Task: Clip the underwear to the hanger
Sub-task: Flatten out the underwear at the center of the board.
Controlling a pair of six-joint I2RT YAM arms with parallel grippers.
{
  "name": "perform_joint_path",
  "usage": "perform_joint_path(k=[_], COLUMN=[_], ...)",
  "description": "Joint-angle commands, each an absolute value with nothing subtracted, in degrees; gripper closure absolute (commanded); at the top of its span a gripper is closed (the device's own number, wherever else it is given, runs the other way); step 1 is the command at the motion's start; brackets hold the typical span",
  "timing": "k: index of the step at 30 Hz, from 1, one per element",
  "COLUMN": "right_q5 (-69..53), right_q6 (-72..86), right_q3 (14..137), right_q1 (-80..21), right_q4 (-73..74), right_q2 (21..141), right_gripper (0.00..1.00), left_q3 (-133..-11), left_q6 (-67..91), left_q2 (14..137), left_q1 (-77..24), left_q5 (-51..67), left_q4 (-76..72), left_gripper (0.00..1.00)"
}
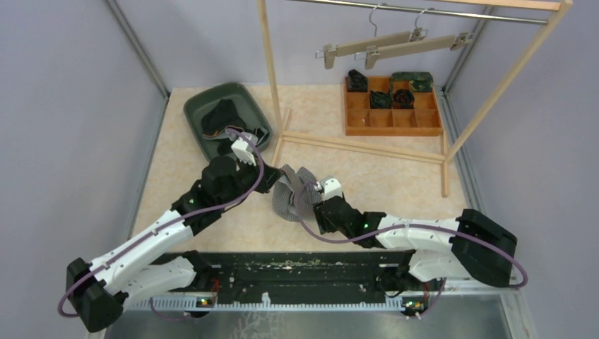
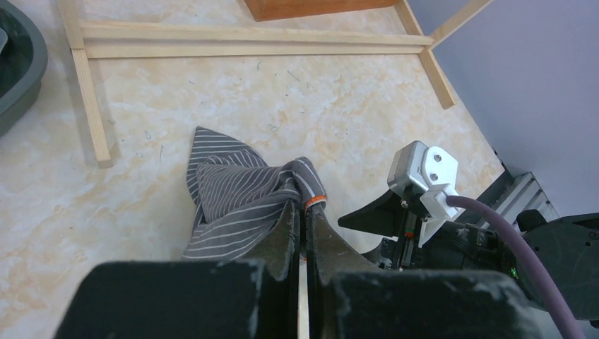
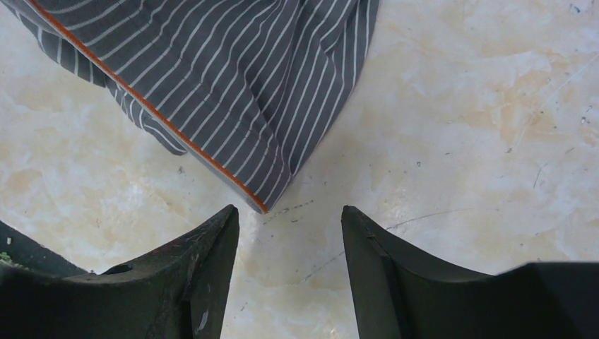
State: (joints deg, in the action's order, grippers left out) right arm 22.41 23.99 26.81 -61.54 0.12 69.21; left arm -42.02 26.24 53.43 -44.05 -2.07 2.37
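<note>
A grey white-striped underwear (image 1: 289,192) with orange trim lies bunched on the table centre. My left gripper (image 2: 305,206) is shut on its orange-edged band, the cloth (image 2: 233,194) spilling left of the fingers. My right gripper (image 3: 289,213) is open just short of the cloth; an orange-trimmed corner of the underwear (image 3: 233,78) hangs just ahead of its tips, with bare table between the fingers. In the top view the right gripper (image 1: 306,202) sits against the cloth's right side and the left gripper (image 1: 277,185) against its left. Two wooden clip hangers (image 1: 373,48) (image 1: 417,44) hang on the rail at the back.
A green bin (image 1: 205,106) holding dark clothes stands at the back left. A wooden compartment tray (image 1: 393,121) with folded items sits at the back right. The rack's wooden base bars (image 1: 360,145) and upright post (image 1: 269,70) cross the table behind the cloth.
</note>
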Motion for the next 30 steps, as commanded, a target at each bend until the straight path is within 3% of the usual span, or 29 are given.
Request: perform_joint_path(k=[1, 30], right_q5=[23.13, 30.73], right_q6=[23.39, 18.64], right_q3=[30.16, 35.98], right_q1=[-62.99, -67.5], right_q4=[-3.35, -2.56], right_q2=[70.95, 84.25], right_gripper=[0.44, 0.43], left_q3=[-40.97, -32.6], left_q6=[27.34, 30.44], left_q2=[51.66, 43.13], left_q1=[-44.38, -44.38], left_q5=[-2.84, -5.8], left_q4=[3.05, 9.49], left_gripper=[0.99, 0.98])
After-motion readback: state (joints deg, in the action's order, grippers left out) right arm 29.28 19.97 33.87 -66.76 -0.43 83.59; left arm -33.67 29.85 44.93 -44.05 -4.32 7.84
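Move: The left hand holds the underwear's waistband high up; the board patch under the garment's lower part lies about 24 cm below it, some 6 cm back and 2 cm to its right. The near end of the rack's foot is about 2 cm ahead, 4 cm left and 23 cm down. The right hand stands open above the waistband's hanging corner, which is some 3 cm below, 1 cm ahead and 2 cm left. Down, left and slightly back goes the left hand, sinking about 5 cm while keeping its pinch on the waistband and lowering the underwear towards the board. The right hand first follows leftward about 3 cm, then sinks towards the loose waistband corner, 2 cm lower in all, rolling its left side down some 10 degrees, with fingers staying open around the corner. ##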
